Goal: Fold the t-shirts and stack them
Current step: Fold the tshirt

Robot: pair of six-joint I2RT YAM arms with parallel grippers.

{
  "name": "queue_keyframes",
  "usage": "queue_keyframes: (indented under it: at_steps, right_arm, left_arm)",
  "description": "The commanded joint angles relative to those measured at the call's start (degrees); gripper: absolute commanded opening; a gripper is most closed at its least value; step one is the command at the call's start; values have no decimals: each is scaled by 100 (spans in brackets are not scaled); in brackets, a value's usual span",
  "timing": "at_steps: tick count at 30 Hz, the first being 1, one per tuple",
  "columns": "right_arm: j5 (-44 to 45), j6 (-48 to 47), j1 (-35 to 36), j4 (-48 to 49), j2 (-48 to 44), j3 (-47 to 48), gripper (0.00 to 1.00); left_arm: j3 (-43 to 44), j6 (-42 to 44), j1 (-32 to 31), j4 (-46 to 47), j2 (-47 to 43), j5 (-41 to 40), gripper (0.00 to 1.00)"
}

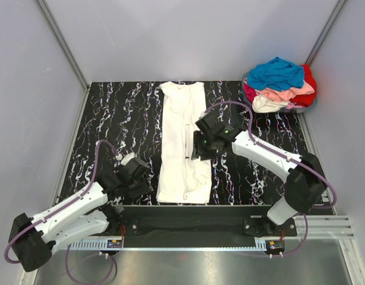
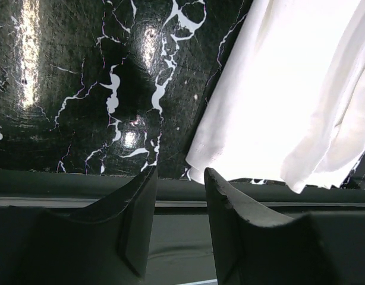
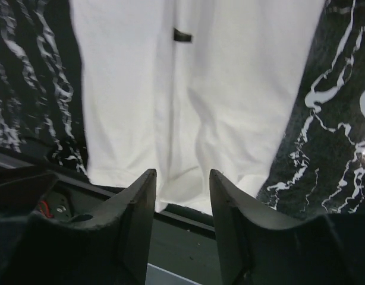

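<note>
A cream-white t-shirt (image 1: 182,142) lies folded into a long strip down the middle of the black marbled table (image 1: 111,119). My left gripper (image 1: 139,181) hovers just left of its near hem, open and empty; the left wrist view shows that gripper (image 2: 179,172) short of the shirt's corner (image 2: 289,89). My right gripper (image 1: 201,149) hangs over the strip's right side. Its jaws stand apart with nothing between them in the right wrist view (image 3: 182,175), above the shirt (image 3: 194,89). More t-shirts lie heaped at the back right: blue (image 1: 277,72), pink (image 1: 286,92), red (image 1: 309,83), cream (image 1: 266,104).
A metal rail (image 1: 188,225) with the arm bases runs along the near table edge. Grey walls (image 1: 28,89) close in the left, back and right sides. The heap of shirts sits in the back right corner.
</note>
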Motion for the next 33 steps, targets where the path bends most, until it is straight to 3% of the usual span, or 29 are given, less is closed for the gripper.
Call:
queue_keyframes:
  at_steps: [1,6,25,29,33]
  right_arm:
    - [-104,63,24,-286,143,-613,48]
    - [-283,222,138,58,178,-1072,46]
    - [-257,283,718,208,987,-720,41]
    - [-187,274,780,164,1075,-598,23]
    - [111,248,903,-125,1180,-395,12]
  left_arm:
    - [-19,-74,-42,85,0,-193,43]
    - [-221,-118,-51,138,-123,-193,43]
    - [-520,-83,-51,402,-52,-166,43]
    - [-573,-83,-51,463,-18,-166,43]
    - [-634,-74,-51,551,44,-140,43]
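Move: About 7 cm back from the right hand, with almost no sideways offset and some 12 cm below, lies the loose inner fold near the t-shirt's near end. The near hem lies roughly 19 cm back and 2 cm left; the small black mark is about 5 cm ahead and 6 cm left, both also at cloth level. From the left hand, that fold is some 6 cm ahead, 24 cm right and 5 cm below. Swooping down about 11 cm and back some 7 cm, the right hand drops quickly onto the t-shirt's near part, swinging slightly right, then easing back left more slowly. Its wrist tips about 20 degrees so the fingers point more nearly straight down, and at the bottom they close from half open to nearly shut, pinching the inner fold. The left hand, still part open beside the near left corner, sinks about 3 cm. ##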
